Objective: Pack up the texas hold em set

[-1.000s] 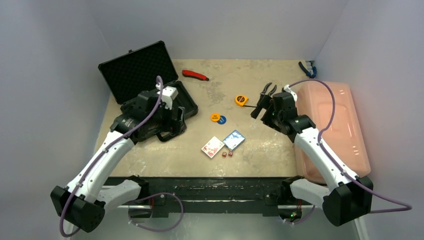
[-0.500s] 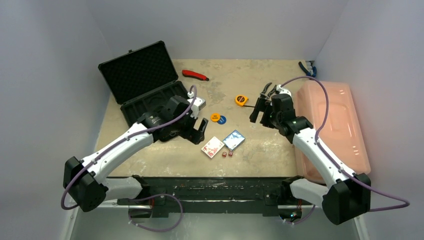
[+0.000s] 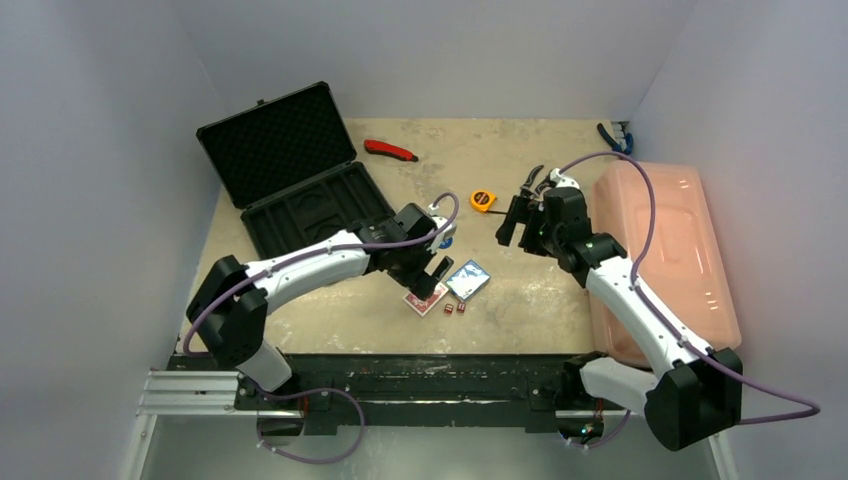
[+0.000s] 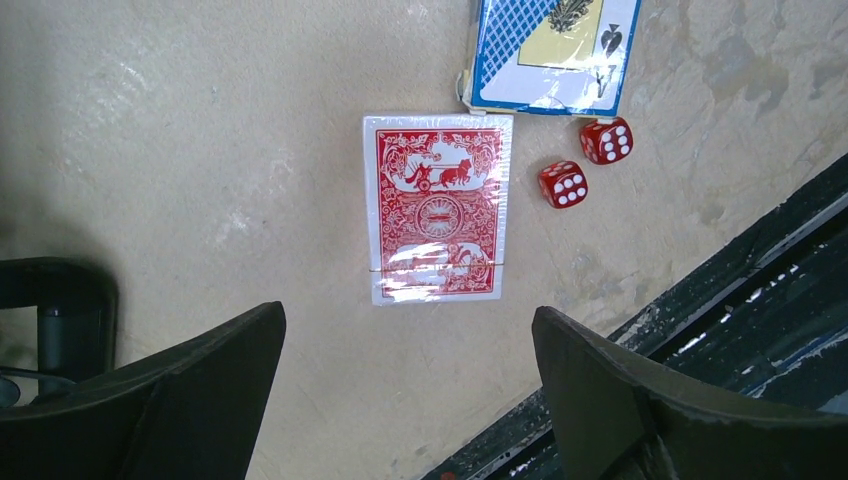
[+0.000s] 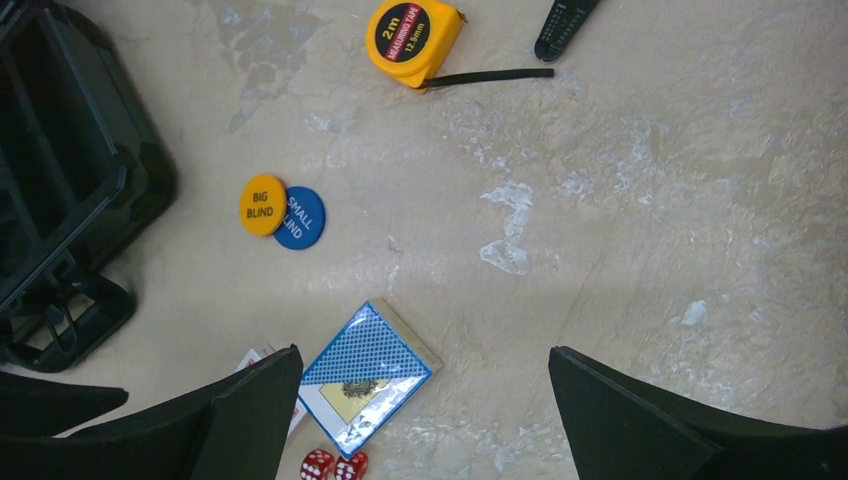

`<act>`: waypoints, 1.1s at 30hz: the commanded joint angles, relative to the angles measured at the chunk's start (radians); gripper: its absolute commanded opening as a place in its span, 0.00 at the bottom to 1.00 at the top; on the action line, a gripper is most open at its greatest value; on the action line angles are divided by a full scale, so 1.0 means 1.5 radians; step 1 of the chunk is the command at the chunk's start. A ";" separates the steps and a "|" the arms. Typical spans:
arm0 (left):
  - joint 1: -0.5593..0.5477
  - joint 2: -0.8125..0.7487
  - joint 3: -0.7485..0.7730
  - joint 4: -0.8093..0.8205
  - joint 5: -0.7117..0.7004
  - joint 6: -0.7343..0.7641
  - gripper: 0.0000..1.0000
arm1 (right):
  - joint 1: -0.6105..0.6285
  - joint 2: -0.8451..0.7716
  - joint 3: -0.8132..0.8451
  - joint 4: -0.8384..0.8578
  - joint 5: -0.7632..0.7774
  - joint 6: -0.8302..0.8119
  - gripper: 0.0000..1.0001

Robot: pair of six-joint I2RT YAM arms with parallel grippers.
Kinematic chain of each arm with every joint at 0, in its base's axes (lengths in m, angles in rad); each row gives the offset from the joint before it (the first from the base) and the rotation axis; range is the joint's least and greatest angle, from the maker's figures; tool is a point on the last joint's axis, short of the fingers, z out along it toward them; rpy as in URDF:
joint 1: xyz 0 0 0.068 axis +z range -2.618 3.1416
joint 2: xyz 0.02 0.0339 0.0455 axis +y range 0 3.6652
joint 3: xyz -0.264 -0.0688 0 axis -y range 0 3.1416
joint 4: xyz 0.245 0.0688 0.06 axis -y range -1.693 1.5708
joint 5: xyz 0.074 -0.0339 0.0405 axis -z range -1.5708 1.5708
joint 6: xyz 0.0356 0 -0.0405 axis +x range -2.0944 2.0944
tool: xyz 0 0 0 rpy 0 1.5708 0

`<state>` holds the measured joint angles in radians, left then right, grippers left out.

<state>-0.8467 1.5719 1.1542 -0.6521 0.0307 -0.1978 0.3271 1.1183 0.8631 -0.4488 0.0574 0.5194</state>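
Observation:
The black briefcase (image 3: 300, 195) lies open at the back left, lid up, foam tray showing. On the table lie the red card deck (image 4: 437, 208), the blue deck (image 4: 553, 50) and two red dice (image 4: 563, 184) close together near the front edge. My left gripper (image 4: 407, 315) hovers open just above the red deck, one finger on each side, touching nothing. The orange disc (image 5: 262, 205) and blue disc (image 5: 299, 217) overlap near the case. My right gripper (image 5: 425, 352) hangs open higher up, above bare table near the tape measure, and holds nothing.
A yellow tape measure (image 3: 483, 200) and black pliers (image 3: 535, 180) lie just beyond the right gripper. A red utility knife (image 3: 390, 150) is at the back. The pink bin (image 3: 665, 250) fills the right side. The black front rail (image 4: 760, 270) runs close to the dice.
My left arm has swung right from over the briefcase and come down over the red deck. My right gripper has shifted only slightly.

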 commanded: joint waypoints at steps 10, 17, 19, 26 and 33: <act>-0.002 0.065 0.017 0.088 0.029 0.040 0.84 | 0.003 -0.062 0.004 0.022 -0.012 -0.011 0.99; -0.002 0.101 0.022 0.094 0.044 0.055 0.82 | 0.003 -0.065 0.001 0.020 -0.015 -0.012 0.99; -0.002 0.109 0.021 0.096 0.043 0.057 0.81 | 0.003 -0.065 0.001 0.020 -0.017 -0.013 0.99; -0.002 0.130 0.020 0.103 0.046 0.059 0.78 | 0.003 -0.067 0.000 0.020 -0.017 -0.013 0.99; -0.006 0.143 0.018 0.107 0.044 0.058 0.72 | 0.003 -0.063 -0.001 0.021 -0.021 -0.013 0.99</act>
<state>-0.8471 1.7767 1.1595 -0.5293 0.0845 -0.1337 0.3271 1.0348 0.8627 -0.4465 0.0341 0.5148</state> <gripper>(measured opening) 0.725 0.987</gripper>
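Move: The red card deck lies almost under my open left hand, about 8 cm below, 2 cm to the right and 1 cm ahead. The blue deck sits corner to corner with it, some 5 cm ahead and 11 cm right of that hand. The two dice are about 8 cm right and 2 cm back. From my right hand the red deck is roughly 14 cm left, 8 cm back and 14 cm below. I sink my left hand about 6 cm onto the red deck, easing a couple of centimetres right and slightly forward, and close the fingers partway until the gap is barely wider than the deck; contact can't be seen. Meanwhile I lift my open right hand some 2.5 cm, tipping its fingers up slightly. ##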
